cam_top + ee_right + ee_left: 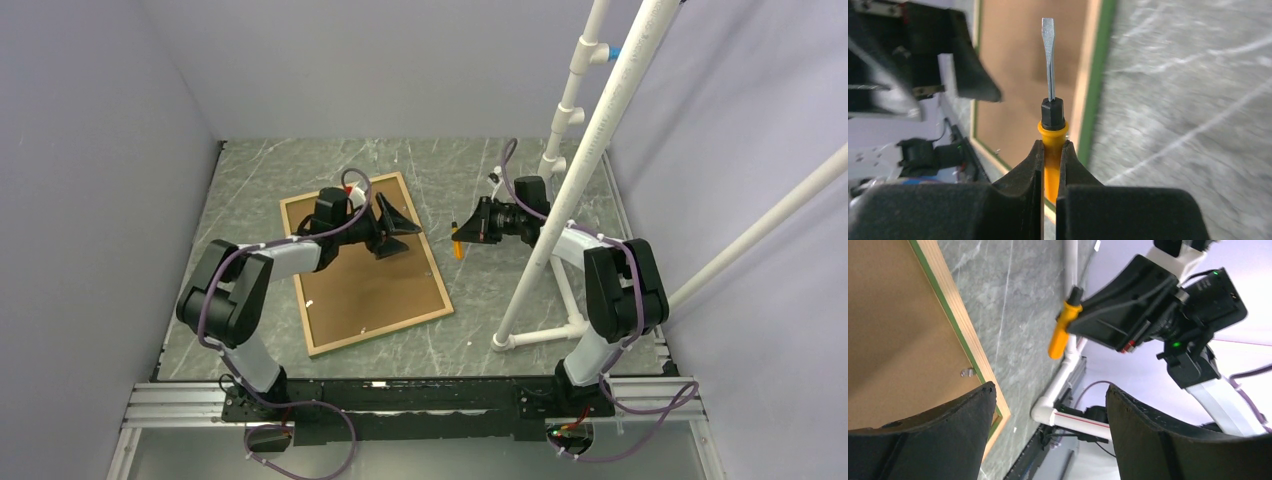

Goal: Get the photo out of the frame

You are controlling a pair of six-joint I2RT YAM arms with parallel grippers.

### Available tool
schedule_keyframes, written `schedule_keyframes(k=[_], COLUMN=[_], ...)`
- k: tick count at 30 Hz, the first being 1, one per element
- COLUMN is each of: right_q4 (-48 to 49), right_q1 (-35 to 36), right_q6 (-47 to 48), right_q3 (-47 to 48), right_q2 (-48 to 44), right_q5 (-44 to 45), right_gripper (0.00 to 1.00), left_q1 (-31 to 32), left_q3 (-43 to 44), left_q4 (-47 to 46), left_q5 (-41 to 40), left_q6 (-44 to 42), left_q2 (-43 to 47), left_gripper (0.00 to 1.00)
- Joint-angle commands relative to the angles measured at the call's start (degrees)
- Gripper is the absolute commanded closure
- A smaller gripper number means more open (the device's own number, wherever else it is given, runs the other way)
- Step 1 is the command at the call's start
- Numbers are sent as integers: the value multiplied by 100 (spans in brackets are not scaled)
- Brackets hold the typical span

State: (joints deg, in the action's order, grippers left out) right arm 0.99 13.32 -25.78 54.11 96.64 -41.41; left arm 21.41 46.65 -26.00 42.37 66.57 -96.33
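Observation:
The frame (382,333) lies face down on the table, its light wood rim (965,335) and green edge (1098,75) around the brown backing board (360,285). The photo is hidden beneath that board. My left gripper (398,238) hovers open over the frame's right side, nothing between its fingers (1050,387). A small metal tab (967,372) sits at the board's edge near it. My right gripper (462,235) is just right of the frame, shut (1052,145) on the orange handle of a flat-blade screwdriver (1053,112), whose blade points toward the back.
A white PVC pipe stand (590,170) rises at the right, its base (560,330) on the table beside the right arm. Grey walls close in on the left, back and right. The arms' mounting rail (420,400) runs along the near edge.

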Motion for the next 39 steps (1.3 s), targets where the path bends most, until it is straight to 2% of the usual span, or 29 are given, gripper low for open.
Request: schedule_keyframes(k=[1,4,8,11,14,18,22,24,26,27,28,30,34,35,39], right_q4=[1126,1542,1471,1498,1461,1133,837,701,465,403,412,681,886,1011,1614], right_q1=[32,155,316,329,355,414,475,527,598,625,649,662,667,668,671], right_q6=[-148,-255,-118,-111,-107,100,214,224,262,241,179,-86,-654,-791,-1428], right_q3=[-114,-211,-167,-189,-205,-147,-62,13,102,132,105,-22,-288,-409,-890], right_q2=[-67,-76,-77,-128,-184,-230,-285,-301,-363,-406,-467,-603,-883,-965,-1241], right_q5=[-1459,-1846,-1952,-2024,-2010,-1869,-1602,-1451,-1213,-1029,-935,-844,-147,22,547], right_gripper=[100,100,100,100,100,100,100,100,100,95,86,80,41,36,33], left_q1=[203,281,390,477,512,521,583,609,610,604,612,610,608,608,617], left_q3=[746,908,1093,1251,1400,1434,1520,1445,1365,1315,1237,1099,758,633,282], left_q4=[797,765,-66,-96,-19,-518,-943,-1178,-1335,-1361,-1380,-1568,-2339,-2479,-2693], left_q5=[-702,-776,-323,-362,-466,-420,-228,-194,-168,-186,-224,-254,-609,-760,-1358], left_q6=[-661,-727,-253,-244,-267,24,319,538,657,710,787,1126,1978,2176,2658], left_q2=[86,-43,-537,-700,-815,-938,-1081,-1087,-1039,-996,-952,-855,-693,-641,-441], left_gripper=[18,27,22,25,37,52,73,78,90,97,100,100,100,100,100])
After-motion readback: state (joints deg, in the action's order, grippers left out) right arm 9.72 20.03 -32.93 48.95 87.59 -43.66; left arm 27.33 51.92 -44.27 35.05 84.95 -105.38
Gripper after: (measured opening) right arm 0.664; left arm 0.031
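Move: The right hand still grips the screwdriver by its handle, the tool's middle about 1 cm ahead, 1 cm left and 2 cm above; the left hand's open fingers are some 10 cm to its left, 2 cm back and 4 cm higher. From the left hand the screwdriver lies about 10 cm right, 3 cm ahead, 2 cm lower; the face-down frame's middle is roughly 9 cm left, 2 cm ahead, 14 cm below. Right hand lifts the screwdriver about 5 cm up and left; left reaches right, pinches its shaft, right opens. ##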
